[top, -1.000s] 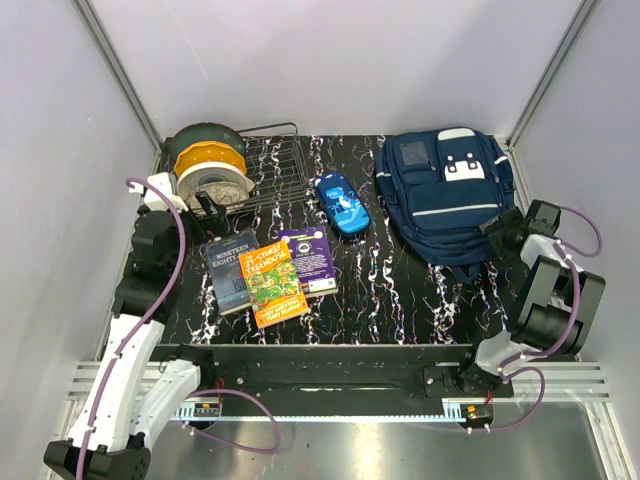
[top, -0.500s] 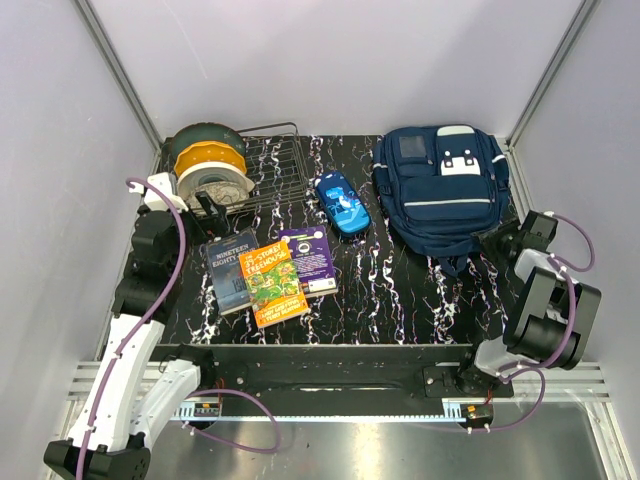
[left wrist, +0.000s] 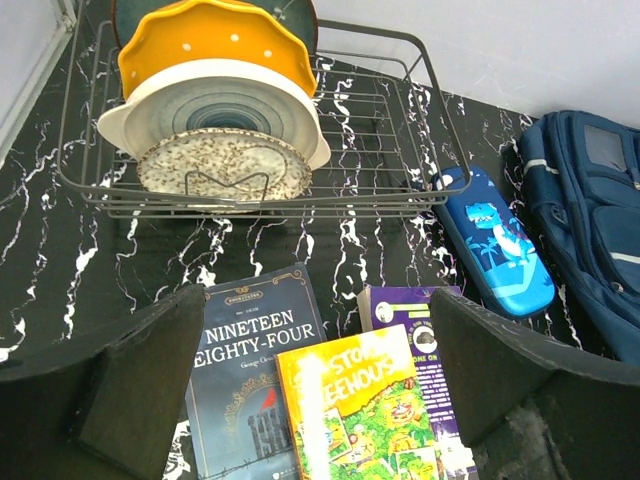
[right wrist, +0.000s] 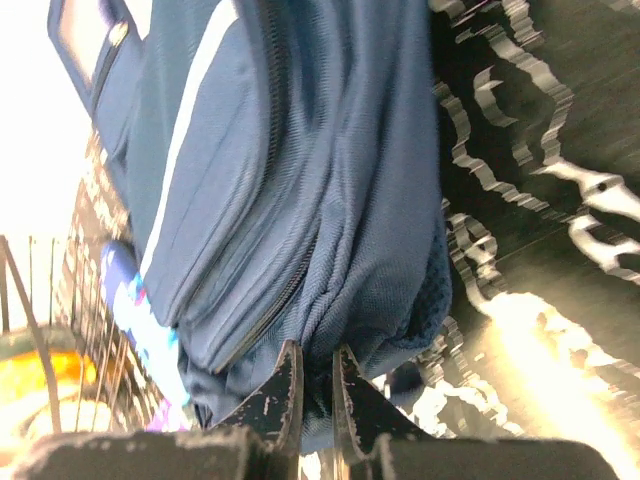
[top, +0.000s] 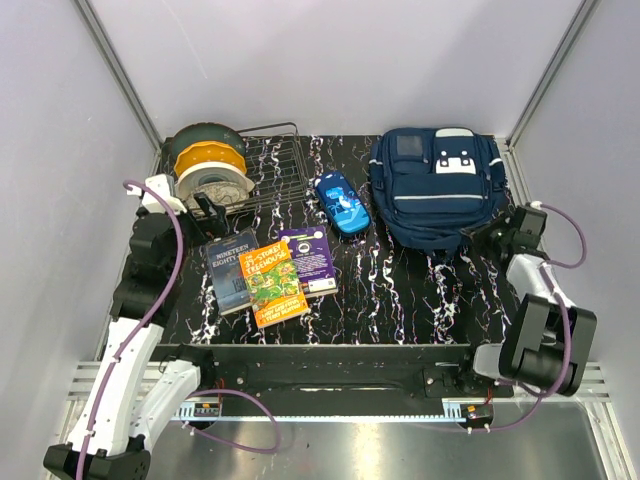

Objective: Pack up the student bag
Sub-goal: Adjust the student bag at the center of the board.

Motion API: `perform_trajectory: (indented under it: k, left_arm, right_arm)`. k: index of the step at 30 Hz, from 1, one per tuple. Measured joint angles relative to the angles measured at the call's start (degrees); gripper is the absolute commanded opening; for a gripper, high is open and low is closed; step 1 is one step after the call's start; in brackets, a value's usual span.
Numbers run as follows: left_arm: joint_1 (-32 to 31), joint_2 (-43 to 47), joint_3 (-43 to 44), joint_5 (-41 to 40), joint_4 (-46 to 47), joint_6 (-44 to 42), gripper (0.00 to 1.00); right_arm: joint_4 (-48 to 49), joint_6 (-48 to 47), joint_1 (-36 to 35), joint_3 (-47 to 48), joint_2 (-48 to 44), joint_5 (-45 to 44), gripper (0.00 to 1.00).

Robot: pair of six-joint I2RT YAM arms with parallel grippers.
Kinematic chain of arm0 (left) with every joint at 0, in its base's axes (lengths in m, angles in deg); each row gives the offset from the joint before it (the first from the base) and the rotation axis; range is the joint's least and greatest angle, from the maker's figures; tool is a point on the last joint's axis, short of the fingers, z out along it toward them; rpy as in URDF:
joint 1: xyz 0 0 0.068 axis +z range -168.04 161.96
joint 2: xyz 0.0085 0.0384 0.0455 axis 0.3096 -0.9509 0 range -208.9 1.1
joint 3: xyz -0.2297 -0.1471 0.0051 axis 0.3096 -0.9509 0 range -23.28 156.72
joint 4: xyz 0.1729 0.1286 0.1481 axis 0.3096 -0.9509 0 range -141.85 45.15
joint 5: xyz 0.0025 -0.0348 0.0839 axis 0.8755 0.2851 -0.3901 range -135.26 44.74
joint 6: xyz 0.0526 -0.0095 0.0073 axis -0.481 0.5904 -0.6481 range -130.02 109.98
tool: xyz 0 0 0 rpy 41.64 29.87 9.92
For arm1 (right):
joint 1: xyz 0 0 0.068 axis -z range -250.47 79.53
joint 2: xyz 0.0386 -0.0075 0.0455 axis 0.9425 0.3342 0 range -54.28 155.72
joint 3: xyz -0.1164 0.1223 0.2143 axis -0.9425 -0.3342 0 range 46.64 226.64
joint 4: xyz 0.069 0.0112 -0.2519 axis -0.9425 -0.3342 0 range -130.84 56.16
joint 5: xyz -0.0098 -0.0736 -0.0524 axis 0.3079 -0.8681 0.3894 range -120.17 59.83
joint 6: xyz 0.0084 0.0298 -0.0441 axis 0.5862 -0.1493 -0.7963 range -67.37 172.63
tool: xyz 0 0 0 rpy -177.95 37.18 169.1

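The student bag [top: 435, 195], navy with white stripes, lies flat at the back right of the table. It fills the right wrist view as folds of blue fabric [right wrist: 300, 200]. My right gripper [top: 487, 236] is at the bag's near right corner, and its jaws [right wrist: 316, 352] are pinched shut on a fold of the bag's fabric. My left gripper [top: 205, 208] stands open above the books, with nothing between its fingers [left wrist: 150, 370]. The bag's edge [left wrist: 590, 230] shows at the right of the left wrist view.
Three books lie left of centre: a dark one [top: 230, 268], a yellow-orange one [top: 272, 285] and a purple one [top: 310, 258]. A glossy blue pencil case [top: 342, 202] sits beside the bag. A wire dish rack [top: 275, 165] with plates stands at the back left.
My right gripper has closed on the bag's fabric and reached inward. The bag has shifted toward the back and slightly left. The left arm has barely moved.
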Motion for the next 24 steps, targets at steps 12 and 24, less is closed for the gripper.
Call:
perform_trajectory:
  k: [12,24]
  left_arm:
    - [-0.2,-6.3,-0.2,10.9,1.1,4.8,0.99]
    - [-23.0,-20.9,-3.9,14.1,13.4,13.9,0.99]
  right_arm:
    - [-5.1,2.5,-8.0,-12.2,-21.2,0.1,0.0]
    - [-6.4,15.5,-8.2,-11.2,-31.7,0.2,0.0]
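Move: The student bag's middle lies about 50 cm to the left gripper's right, 21 cm ahead and 24 cm below. On that way, some 27 cm lower, lie the purple book (19 cm right, level ahead) and the pencil case (27 cm right, 16 cm ahead). The right gripper already pinches the bag's near right corner; from it, the bag's middle is 14 cm ahead and 9 cm left, the board centre about 33 cm left and level ahead. Keep the right gripper shut on the bag's near right corner and drag it left about 7 cm, then back towards the base some 6 cm and finally up about 7 cm, fingertips tipping up slightly. Meanwhile sweep the open left gripper right about 19 cm towards the bag, out over the purple book, sinking as it goes, turning clockwise some 30 degrees and tipping down. ##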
